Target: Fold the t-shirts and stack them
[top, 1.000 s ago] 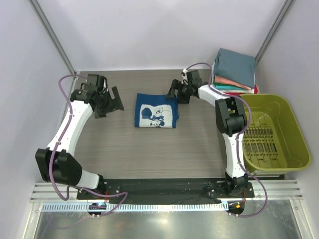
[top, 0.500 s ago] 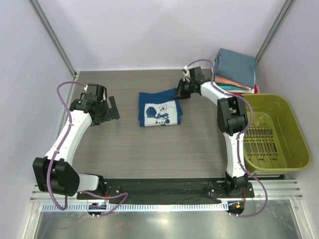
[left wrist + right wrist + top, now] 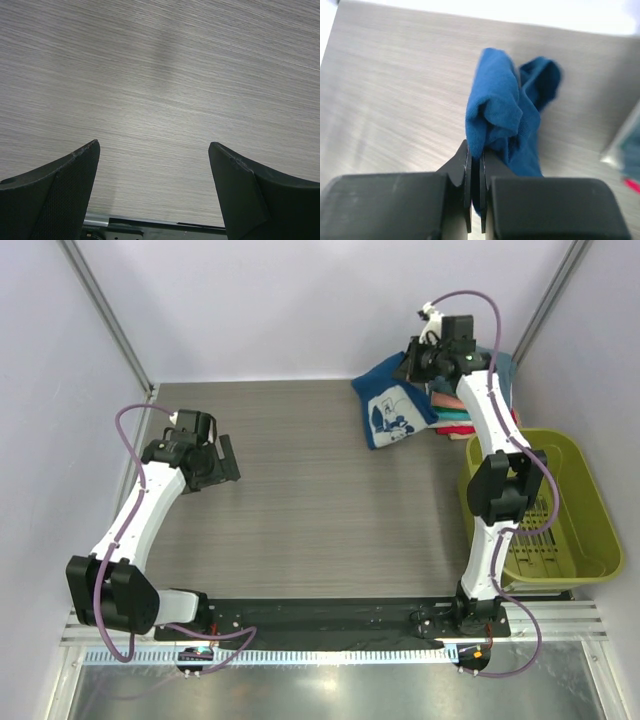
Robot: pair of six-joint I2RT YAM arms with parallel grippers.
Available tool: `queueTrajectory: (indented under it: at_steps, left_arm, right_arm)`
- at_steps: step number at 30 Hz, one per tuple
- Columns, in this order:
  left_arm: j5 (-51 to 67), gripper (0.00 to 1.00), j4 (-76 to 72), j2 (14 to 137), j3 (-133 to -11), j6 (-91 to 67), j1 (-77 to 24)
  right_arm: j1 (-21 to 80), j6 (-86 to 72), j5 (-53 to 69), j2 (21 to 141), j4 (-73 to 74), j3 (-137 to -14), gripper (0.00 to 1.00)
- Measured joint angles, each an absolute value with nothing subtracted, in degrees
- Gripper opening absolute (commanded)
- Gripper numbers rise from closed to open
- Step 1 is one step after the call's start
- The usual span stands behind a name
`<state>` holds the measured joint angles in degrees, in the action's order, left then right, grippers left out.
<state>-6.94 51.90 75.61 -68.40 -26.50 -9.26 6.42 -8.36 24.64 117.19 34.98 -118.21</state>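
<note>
The folded navy-blue t-shirt [image 3: 392,405] with its white cartoon-mouse print hangs lifted at the back right, beside the stack. My right gripper [image 3: 420,365] is shut on its upper edge; in the right wrist view the blue cloth [image 3: 505,117] bunches out from between the closed fingertips [image 3: 474,156]. The stack of folded t-shirts [image 3: 478,412] lies just right of it, mostly hidden by the arm, with coral, green and red edges showing. My left gripper [image 3: 212,455] hovers open over the left of the table; its fingers [image 3: 65,180] have only bare wood between them.
An olive-green plastic basket [image 3: 590,520] stands at the right edge, in front of the stack. The grey wood table [image 3: 320,500] spans the middle. White walls and metal posts close in the back and sides.
The right gripper closed on the navy t-shirt, lifted it off the table's middle and carried it back right to the stack. The left arm drew back slightly and then held still.
</note>
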Motion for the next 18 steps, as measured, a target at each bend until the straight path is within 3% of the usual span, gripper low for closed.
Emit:
queueTrajectory:
  at_steps: [18]
  left_arm:
    - [-8.1, 0.88, 51.9, 77.2, -68.3, -26.5, -10.6]
  right_arm:
    - [-2.0, -4.4, 22.3, 112.4, 41.9, -137.3, 0.01]
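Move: The right hand already holds the folded blue t-shirt by its upper edge; the stack of folded t-shirts lies about 16 cm to this hand's right, some 3 cm farther out and roughly 19 cm lower. The yellow-green bin stands about 26 cm back and 28 cm to the right, some 18 cm below. From the idle left hand the stack is about 27 cm ahead, 54 cm to the right and 11 cm lower. Still pinching the blue t-shirt in shut fingers, the right hand carries it steeply up, about 15 cm, and some 9 cm to the right, narrowing the sideways gap to the stack while climbing well above it. On the way the fingers tip up about 20 degrees and swing a little clockwise. ##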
